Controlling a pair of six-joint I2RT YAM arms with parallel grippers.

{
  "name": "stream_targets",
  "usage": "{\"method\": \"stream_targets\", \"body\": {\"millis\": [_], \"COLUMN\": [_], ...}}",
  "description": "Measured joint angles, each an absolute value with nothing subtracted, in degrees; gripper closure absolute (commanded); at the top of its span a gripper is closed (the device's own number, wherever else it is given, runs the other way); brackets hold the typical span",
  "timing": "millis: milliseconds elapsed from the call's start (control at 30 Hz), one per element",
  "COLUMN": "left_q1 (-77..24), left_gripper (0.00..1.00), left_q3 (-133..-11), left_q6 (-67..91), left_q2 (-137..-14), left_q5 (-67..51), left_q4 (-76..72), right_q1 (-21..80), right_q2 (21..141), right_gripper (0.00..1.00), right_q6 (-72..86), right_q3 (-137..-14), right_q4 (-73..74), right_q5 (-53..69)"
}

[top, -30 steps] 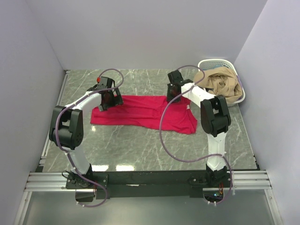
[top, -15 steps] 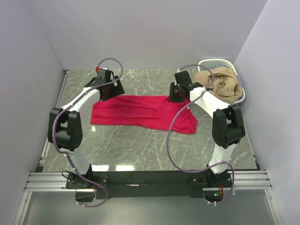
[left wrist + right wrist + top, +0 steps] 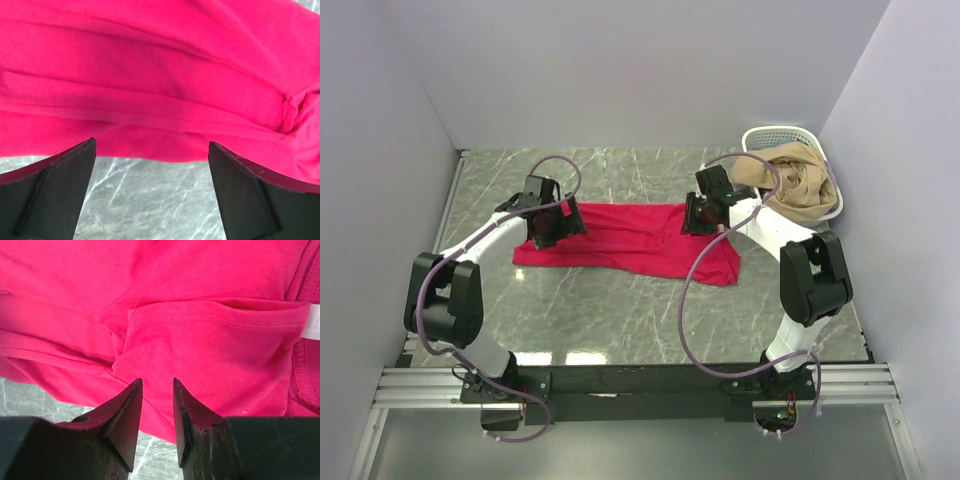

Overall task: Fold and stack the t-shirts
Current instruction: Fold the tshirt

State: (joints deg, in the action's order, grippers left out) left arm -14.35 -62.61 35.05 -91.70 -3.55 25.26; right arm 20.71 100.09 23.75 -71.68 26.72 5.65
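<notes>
A crimson-red t-shirt [image 3: 620,240] lies spread and rumpled across the middle of the marble table. My left gripper [image 3: 545,222] hovers over its left end. In the left wrist view the left gripper [image 3: 151,142] stands wide open, with bare marble between its fingers and the shirt's folded edge [image 3: 150,75] just ahead. My right gripper [image 3: 705,213] is over the shirt's far right part. In the right wrist view the right gripper [image 3: 157,381] shows only a narrow gap, low over a bunched sleeve [image 3: 210,340], with nothing pinched. A white neck label [image 3: 314,322] peeks in at the right edge.
A white lattice basket [image 3: 780,133] stands in the back right corner with tan cloth [image 3: 800,180] heaped in it and spilling over. Pale walls close in the table on the left, back and right. The arms' bases sit on the black rail [image 3: 640,380] at the near edge.
Both grippers came back from the shirt's far edge towards me and higher over it; the left one first swung farther back, then returned over the left end. The shirt has barely shifted.
</notes>
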Motion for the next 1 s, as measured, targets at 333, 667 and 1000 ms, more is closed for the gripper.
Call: {"method": "stream_targets", "body": {"millis": [333, 667, 1000], "left_q1": [-14.5, -14.5, -14.7], "left_gripper": [0.00, 0.01, 0.01], "left_q3": [-61.1, -60.8, -64.3], "left_q6": [36.2, 36.2, 36.1], "left_q2": [-92.7, -98.5, -102.3], "left_q5": [-5.7, -5.5, -3.2], "left_q4": [24.3, 23.4, 23.2], "right_q1": [21.3, 21.3, 21.3], "right_q2": [100.1, 100.1, 100.5], "right_gripper": [0.62, 0.62, 0.62], "right_q6": [23.7, 23.7, 23.5], "right_q3": [-71.7, -71.7, -71.7], "right_q4": [26.6, 26.6, 26.6], "right_q5": [5.7, 5.6, 5.4]}}
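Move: The near folded strip of the t-shirt lies almost straight under the left gripper, about 1 cm back and 6 cm below. On the same level, the shirt's near edge runs about 4 cm back, straight behind the hand; its left end is some 11 cm to the left and 1 cm back, its far edge about 10 cm straight ahead. From the right gripper that strip is roughly 31 cm to the left, 3 cm back and 6 cm below. Bring the left gripper down about 5.5 cm onto the near strip of the t-shirt, easing back 1 cm and tipping the fingers some 7 degrees steeper as it sinks, jaws kept wide open. Once low, with the left fingertip against the cloth just inside the near edge, stop sinking and start pushing forward, nearly 2 cm. ##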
